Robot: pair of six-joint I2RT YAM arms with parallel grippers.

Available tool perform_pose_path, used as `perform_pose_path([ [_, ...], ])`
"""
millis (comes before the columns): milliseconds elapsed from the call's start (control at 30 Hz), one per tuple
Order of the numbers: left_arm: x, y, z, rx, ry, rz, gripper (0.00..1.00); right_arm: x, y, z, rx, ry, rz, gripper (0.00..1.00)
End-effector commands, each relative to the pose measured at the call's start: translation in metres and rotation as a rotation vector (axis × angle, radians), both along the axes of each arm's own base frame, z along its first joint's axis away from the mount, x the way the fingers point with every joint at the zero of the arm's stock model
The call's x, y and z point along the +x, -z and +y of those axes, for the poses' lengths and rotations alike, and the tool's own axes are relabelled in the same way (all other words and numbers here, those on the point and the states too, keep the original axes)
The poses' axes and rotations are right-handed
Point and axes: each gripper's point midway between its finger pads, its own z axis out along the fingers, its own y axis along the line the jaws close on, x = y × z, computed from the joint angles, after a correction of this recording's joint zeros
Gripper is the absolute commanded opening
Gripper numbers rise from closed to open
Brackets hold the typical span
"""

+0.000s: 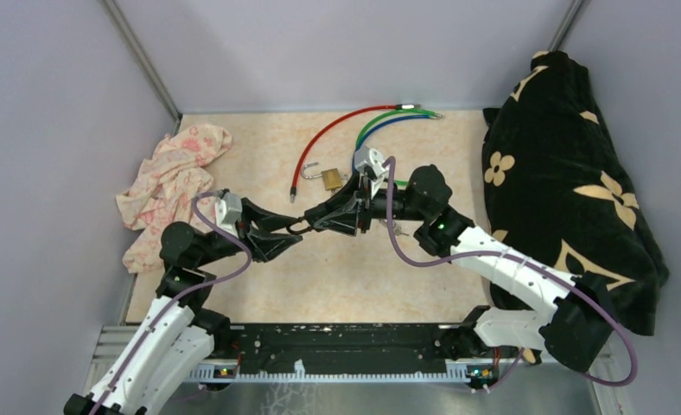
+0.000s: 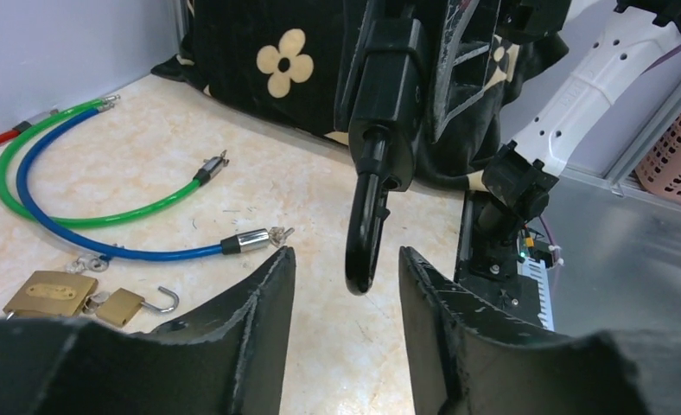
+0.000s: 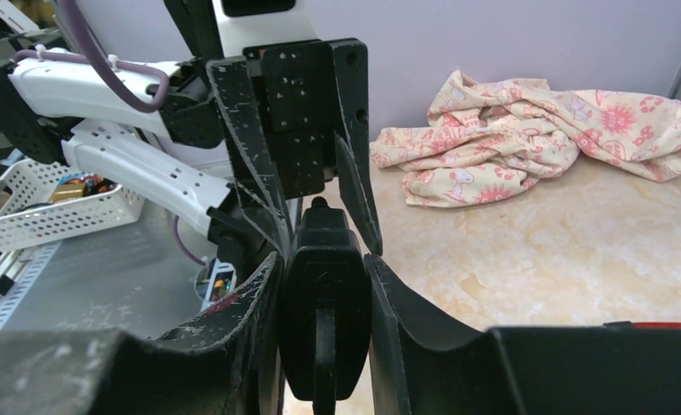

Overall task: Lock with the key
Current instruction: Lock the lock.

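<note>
My right gripper (image 1: 313, 221) (image 3: 324, 257) is shut on a black padlock (image 3: 324, 294), held by its body above the table in front of the arms. In the left wrist view the padlock body (image 2: 391, 95) hangs top down, and its black shackle (image 2: 365, 229) reaches down between my left fingers. My left gripper (image 1: 287, 235) (image 2: 344, 252) is open around the shackle tip, with a gap on each side and no contact. The key is in the padlock's bottom end.
Two brass padlocks (image 2: 50, 292) (image 1: 330, 179) lie on the marbled table by red (image 1: 320, 143), green (image 2: 26, 203) and blue (image 2: 138, 252) cables. A pink-patterned cloth (image 1: 173, 186) lies far left. A black flowered cushion (image 1: 570, 190) fills the right side.
</note>
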Motion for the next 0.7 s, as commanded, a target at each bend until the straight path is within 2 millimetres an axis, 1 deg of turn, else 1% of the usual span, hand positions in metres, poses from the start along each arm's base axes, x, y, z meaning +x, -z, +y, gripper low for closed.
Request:
perform_pose_path([
  [0,-0.006,-0.011,-0.002,-0.029,0.046,-0.048,0.48,-0.016,-0.055,-0.011,0.148,-0.029,-0.137,0.00],
  [67,-0.007,-0.017,-0.002,-0.037,0.051,-0.060,0.41,-0.016,-0.052,-0.010,0.144,-0.033,-0.132,0.00],
  [167,-0.011,-0.025,-0.003,-0.047,0.065,-0.076,0.39,-0.015,-0.048,-0.009,0.137,-0.032,-0.126,0.00],
  [233,-0.015,-0.026,-0.003,-0.049,0.083,-0.072,0.39,-0.015,-0.047,-0.009,0.134,-0.033,-0.123,0.00],
  [267,-0.017,-0.027,-0.003,-0.050,0.091,-0.070,0.36,-0.014,-0.045,-0.009,0.131,-0.035,-0.120,0.00],
  [300,-0.019,-0.027,-0.004,-0.050,0.099,-0.070,0.25,-0.014,-0.045,-0.008,0.131,-0.036,-0.119,0.00],
  [333,-0.019,-0.027,-0.003,-0.050,0.101,-0.071,0.10,-0.014,-0.045,-0.008,0.130,-0.039,-0.118,0.00],
  [367,-0.019,-0.028,-0.003,-0.053,0.098,-0.071,0.00,-0.015,-0.045,-0.008,0.129,-0.041,-0.118,0.00],
  [467,-0.023,-0.028,-0.003,-0.046,0.112,-0.081,0.00,-0.016,-0.043,-0.006,0.111,-0.062,-0.113,0.00],
  [567,-0.024,-0.030,-0.002,-0.026,0.104,-0.127,0.00,-0.019,-0.026,-0.001,0.022,-0.118,-0.095,0.01],
  [667,-0.020,-0.033,0.000,-0.004,0.072,-0.179,0.00,-0.017,-0.008,0.001,-0.042,-0.134,-0.082,0.29],
])
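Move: The lock's black shackle reaches towards the left hand's open fingers, its curved end about 1 cm back, 2 cm to the right and 1 cm above that hand point; the lock body is some 7 cm to the right of it. The right hand holds that body, with the shackle about 5 cm to its left. On the table about 28 cm below the left hand, the brass padlock lies 20 cm ahead and 8 cm right, the blue cable's steel end 11 cm ahead and 20 cm right. Onto the shackle's curved end the left fingers close from a little over half open to almost shut, pinching it as the left hand eases about 2 cm back and 1 cm up, turning some 5 degrees clockwise. The right hand keeps its grip on the lock body and drifts about 1 cm back, turning about 5 degrees counter-clockwise. ##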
